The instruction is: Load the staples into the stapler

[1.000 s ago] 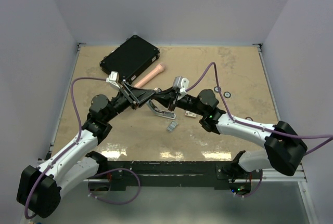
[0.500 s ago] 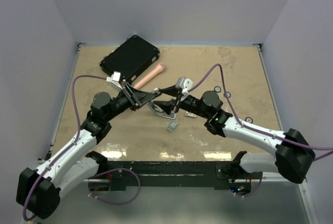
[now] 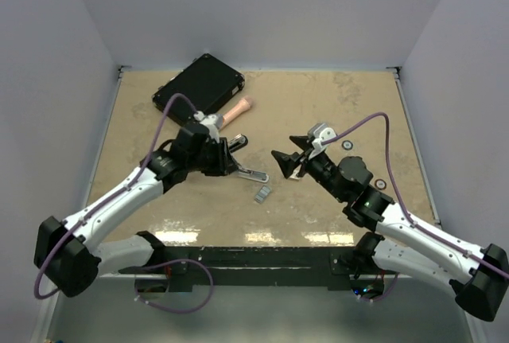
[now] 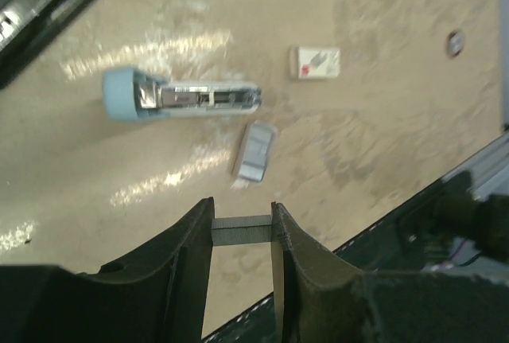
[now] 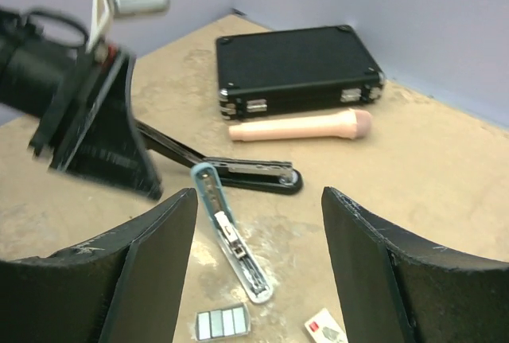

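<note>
My left gripper (image 4: pixel 242 217) is shut on the staples (image 4: pixel 242 231), a short grey ribbed strip held crosswise between its fingertips, above the table. The stapler (image 4: pixel 183 98) lies swung open beyond it, its light-blue magazine (image 5: pixel 231 239) facing up and a separate black stapler lying off at an angle. From above, my left gripper (image 3: pixel 221 158) hovers by the hinge end of the stapler (image 3: pixel 254 173). To the right of the stapler, my right gripper (image 3: pixel 285 165) stands open and holds nothing (image 5: pixel 258 196).
A small grey block of staples (image 4: pixel 254 152) (image 3: pixel 263 193) lies just near of the magazine. A white and red card (image 4: pixel 316 63) lies beside it. A black case (image 3: pixel 200 88) and a pink cylinder (image 3: pixel 236 110) lie at the back left. Small black rings (image 3: pixel 348 145) lie right.
My right gripper has opened and drawn back to the right, away from the left gripper it was meeting over the stapler. The left arm has swung forward over the stapler's hinge end.
</note>
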Motion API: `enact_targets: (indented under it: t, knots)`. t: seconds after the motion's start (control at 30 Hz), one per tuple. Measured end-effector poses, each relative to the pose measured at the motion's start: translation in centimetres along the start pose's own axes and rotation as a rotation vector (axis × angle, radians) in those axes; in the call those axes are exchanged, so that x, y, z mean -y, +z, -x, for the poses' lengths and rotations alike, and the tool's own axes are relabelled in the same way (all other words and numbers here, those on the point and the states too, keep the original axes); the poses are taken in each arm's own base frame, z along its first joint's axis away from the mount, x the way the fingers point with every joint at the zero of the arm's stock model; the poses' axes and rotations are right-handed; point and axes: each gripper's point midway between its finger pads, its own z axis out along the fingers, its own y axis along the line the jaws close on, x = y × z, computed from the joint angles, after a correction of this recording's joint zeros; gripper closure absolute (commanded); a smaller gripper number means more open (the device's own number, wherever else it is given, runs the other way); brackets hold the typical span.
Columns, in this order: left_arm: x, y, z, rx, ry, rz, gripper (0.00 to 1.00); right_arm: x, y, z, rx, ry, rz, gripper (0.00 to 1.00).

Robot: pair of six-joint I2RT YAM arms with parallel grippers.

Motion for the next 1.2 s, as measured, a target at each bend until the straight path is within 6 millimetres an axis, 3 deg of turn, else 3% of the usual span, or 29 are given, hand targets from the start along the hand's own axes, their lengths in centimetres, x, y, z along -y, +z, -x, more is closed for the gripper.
enact_targets:
  t: [0.17,0.33,0.53,0.9,1.2]
  knots:
    - [-1.2,1.4,-7.1,-0.254,0.131,0.125,0.75,1.6,-0.8,-0.9,-0.040,0.008,-0.091,0.32]
    - [-2.0,2.0,-11.3,-0.374,0.245,0.216,0.75,2.1,-1.1,-2.2,-0.080,0.029,-0.121,0.32]
    - [-3.0,3.4,-15.8,-0.478,0.387,0.306,0.74,2.1,-1.1,-2.3,-0.086,0.042,-0.129,0.32]
    - [-4.4,6.1,-17.8,-0.474,0.484,0.390,0.69,2.1,-1.2,-3.2,-0.115,0.046,-0.131,0.32]
    - [-3.6,7.1,-17.5,-0.433,0.481,0.355,0.59,2.5,-1.6,-3.3,-0.127,0.042,-0.150,0.32]
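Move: The left gripper already holds a strip of staples, about 17 cm above the table. Its target, bare table nearer the robot than the staple box, lies some 9 cm back and 4 cm right. The box is about 3 cm back and 9 cm right, the light-blue stapler 4 cm ahead and 6 cm right, the black stapler 10 cm ahead and 4 cm left. From the right hand, that spot is about 8 cm back, 9 cm left and 27 cm below. Bring the left gripper down about 17 cm and back some 9 cm, easing right, to the bare table on the near side of the staple box; finish almost straight down, setting the strip against the table. Roll the wrist roughly 40 degrees so the fingers point steeply down, keeping the strip pinched. Let the open, empty right hand sink about 3.5 cm and drift slightly right. ##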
